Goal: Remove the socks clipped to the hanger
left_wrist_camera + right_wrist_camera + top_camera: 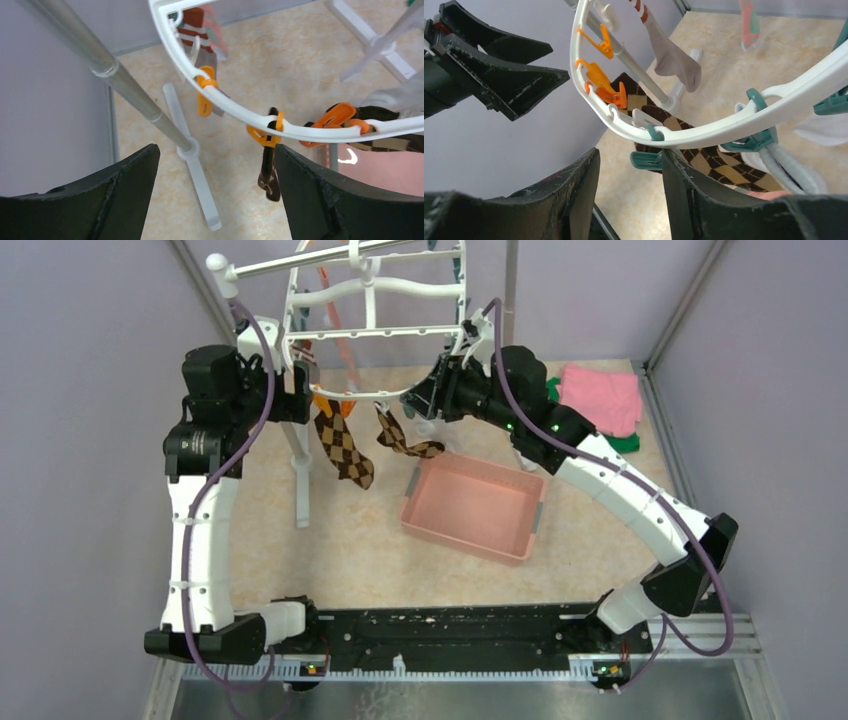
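Observation:
The hanger (pixel 372 302) is a white frame whose rim (pixel 235 111) carries orange and teal clips. Two brown diamond socks (pixel 343 448) (pixel 405 440) hang from its near rim. My left gripper (pixel 217 150) is wide open below the rim. One brown sock (pixel 269 172) dangles from an orange clip (pixel 265 134) just inside its right finger (pixel 310 190). My right gripper (pixel 630 160) is open under the rim (pixel 704 131). A teal clip (pixel 646 160) rests against its right finger (pixel 684 195), with a diamond sock (pixel 706 160) behind. A white sock (pixel 791 172) hangs from another teal clip (pixel 749 142).
A pink bin (pixel 475 505) sits on the table below the right gripper (pixel 415 405). The metal pole stand (pixel 125 80) and its white foot (pixel 200 185) are left of the socks. Pink and green cloths (pixel 600 398) lie at the far right. A grey sock (pixel 679 65) hangs farther back.

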Robot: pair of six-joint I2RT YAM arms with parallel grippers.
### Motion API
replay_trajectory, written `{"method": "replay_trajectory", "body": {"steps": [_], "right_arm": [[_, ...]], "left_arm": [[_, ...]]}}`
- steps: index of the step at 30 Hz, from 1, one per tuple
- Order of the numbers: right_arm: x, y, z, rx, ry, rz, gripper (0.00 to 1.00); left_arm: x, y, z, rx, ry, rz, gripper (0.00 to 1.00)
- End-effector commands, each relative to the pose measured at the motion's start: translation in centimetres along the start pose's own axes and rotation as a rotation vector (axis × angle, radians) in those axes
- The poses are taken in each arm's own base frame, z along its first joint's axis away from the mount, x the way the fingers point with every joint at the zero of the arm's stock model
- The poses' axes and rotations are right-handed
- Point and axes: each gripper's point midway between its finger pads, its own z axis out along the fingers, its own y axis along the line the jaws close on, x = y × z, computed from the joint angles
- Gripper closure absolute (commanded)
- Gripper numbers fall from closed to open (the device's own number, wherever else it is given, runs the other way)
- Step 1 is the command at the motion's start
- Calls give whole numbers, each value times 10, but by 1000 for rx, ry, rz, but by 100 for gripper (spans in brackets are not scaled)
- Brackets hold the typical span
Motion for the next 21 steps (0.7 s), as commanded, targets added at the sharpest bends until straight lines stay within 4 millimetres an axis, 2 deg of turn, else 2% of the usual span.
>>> {"method": "replay_trajectory", "body": {"steps": [1, 6, 8, 15, 18, 21], "right_arm": [[-19, 15, -5, -36, -47, -40, 50], [-17, 19, 1, -55, -27, -41, 50], [-10, 20, 6, -66, 5, -35, 50], [5, 23, 10, -87, 60, -56, 51], [10, 24, 4, -93, 65, -54, 51], [14, 21, -5, -88, 63, -54, 51]], "left_arm": [[7, 24, 1, -129, 34, 12, 9], [32, 45, 20, -224, 106, 12, 11], [36, 50, 28, -248, 112, 7, 12], [20, 49, 43, -236, 36, -36, 15], [16, 50, 57, -224, 39, -39, 23], [18, 53, 72, -225, 52, -37, 41]]}}
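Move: The left side of the hanger's rim lies about 9 cm ahead of the left hand, 2 cm to its left and level with it. The grey striped sock hangs some 13 cm ahead, 1 cm right and 8 cm lower. From the right hand, the nearer brown checkered sock is about 2 cm ahead, 1 cm left and 8 cm below; a teal clip sits 3 cm ahead and 2 cm left, level. Leftward and down at first, then forward, the left hand rounds the outside of the hanger rim's left curve by about 5 cm each way, turning some 15 degrees counter-clockwise; its wide-open fingers begin to close late on. The right hand, still half open, eases about 2 cm left and 2 cm down under the rim, by the checkered sock. No grip on a sock is seen. ##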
